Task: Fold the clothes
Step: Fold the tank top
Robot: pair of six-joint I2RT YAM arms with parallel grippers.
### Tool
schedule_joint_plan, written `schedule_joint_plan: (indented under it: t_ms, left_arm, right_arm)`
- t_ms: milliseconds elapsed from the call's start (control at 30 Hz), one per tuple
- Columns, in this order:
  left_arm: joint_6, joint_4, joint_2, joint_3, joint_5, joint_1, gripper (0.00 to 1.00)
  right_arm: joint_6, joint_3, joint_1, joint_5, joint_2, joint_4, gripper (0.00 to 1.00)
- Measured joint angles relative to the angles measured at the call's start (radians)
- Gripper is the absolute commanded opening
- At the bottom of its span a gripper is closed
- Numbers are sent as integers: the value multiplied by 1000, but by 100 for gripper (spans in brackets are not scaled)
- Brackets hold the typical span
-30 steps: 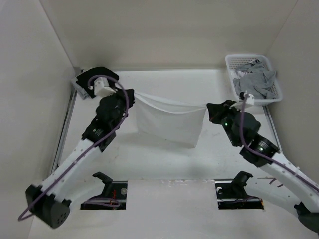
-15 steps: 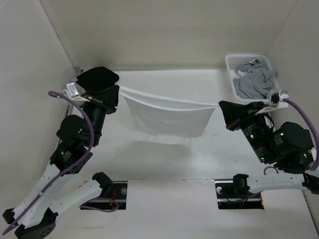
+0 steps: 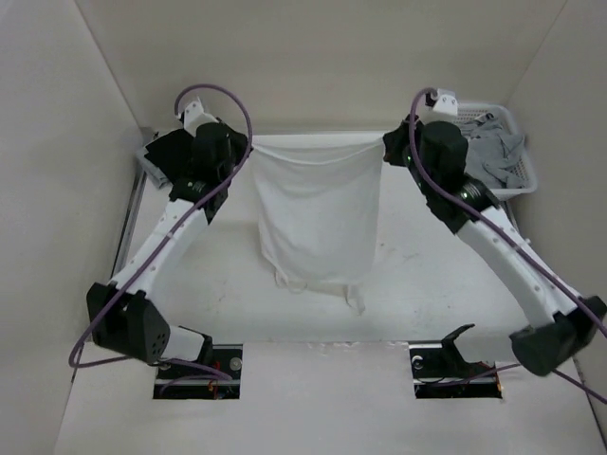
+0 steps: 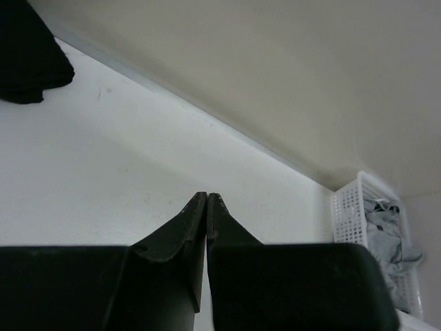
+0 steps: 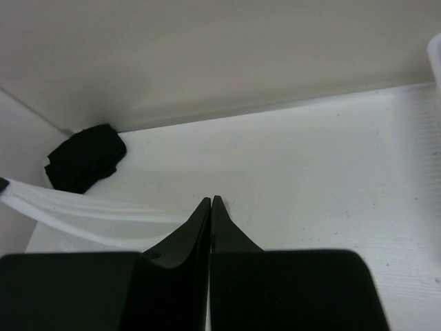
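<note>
The clothes (image 3: 318,213), a plain white tank top, hang spread in the air near the back wall, upper edge pulled taut between both grippers, narrow straps dangling at the bottom. My left gripper (image 3: 249,152) is shut on the upper left corner and my right gripper (image 3: 386,152) on the upper right corner. In the right wrist view the shut gripper (image 5: 210,200) has white cloth (image 5: 83,214) stretching away to its left. In the left wrist view the gripper (image 4: 207,196) is nearly shut, and the cloth itself does not show there.
A white basket (image 3: 524,178) holding a grey garment (image 3: 493,152) stands at the back right, just behind my right arm. A black garment (image 3: 161,156) lies at the back left corner beside my left arm. Walls close in the back and both sides.
The right arm rose and both arms swung toward the back wall. The tank top, earlier sagging low between them, now hangs at full length with its straps down.
</note>
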Motion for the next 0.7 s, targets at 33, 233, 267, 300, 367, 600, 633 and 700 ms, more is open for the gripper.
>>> schedule_joint_plan:
  t_ms: [33, 233, 267, 300, 367, 600, 633, 700]
  left_arm:
    - [-5, -10, 42, 51, 19, 14, 0]
    - [-16, 0, 109, 314, 108, 53, 0]
    - [-17, 14, 95, 328, 116, 55, 0]
    - [-18, 26, 77, 330, 123, 56, 0]
    - [-18, 50, 37, 309, 131, 57, 1]
    - [-39, 207, -104, -66, 146, 22, 2]
    - [-43, 236, -113, -152, 148, 10, 2]
    - [-50, 270, -122, -323, 155, -13, 2]
  right_arm:
    - [11, 40, -35, -43, 58, -10, 0]
    - [43, 257, -112, -174, 164, -55, 0]
    - [45, 285, -111, -185, 153, -52, 0]
    - [46, 300, -111, -194, 137, -48, 0]
    - [48, 301, -109, -209, 84, -36, 0]
    - [93, -47, -109, -212, -152, 67, 0]
    - [103, -138, -107, -209, -184, 82, 0]
    - [130, -323, -98, -196, -235, 92, 0]
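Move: Both hands hold the white tank top by its raised edge, one corner each. Its body trails back and hangs, its middle some 11 cm behind the left hand, 16 cm to its right and 14 cm below; from the right hand it is about 9 cm back, 16 cm left and 17 cm below. The black garment lies about 14 cm ahead and 20 cm left of the left hand, the basket about 16 cm ahead and 25 cm right of the right. Up in a quick whip go both arms together, first easing a few centimetres forward, the left rising about 15 cm and the right a bit less, fingertips tilting upward; then they snap back and down to some 4 cm below where they began, the tilt coming out again. Both grippers stay shut on their corners of the tank top, flinging its free end out towards the far wall. ##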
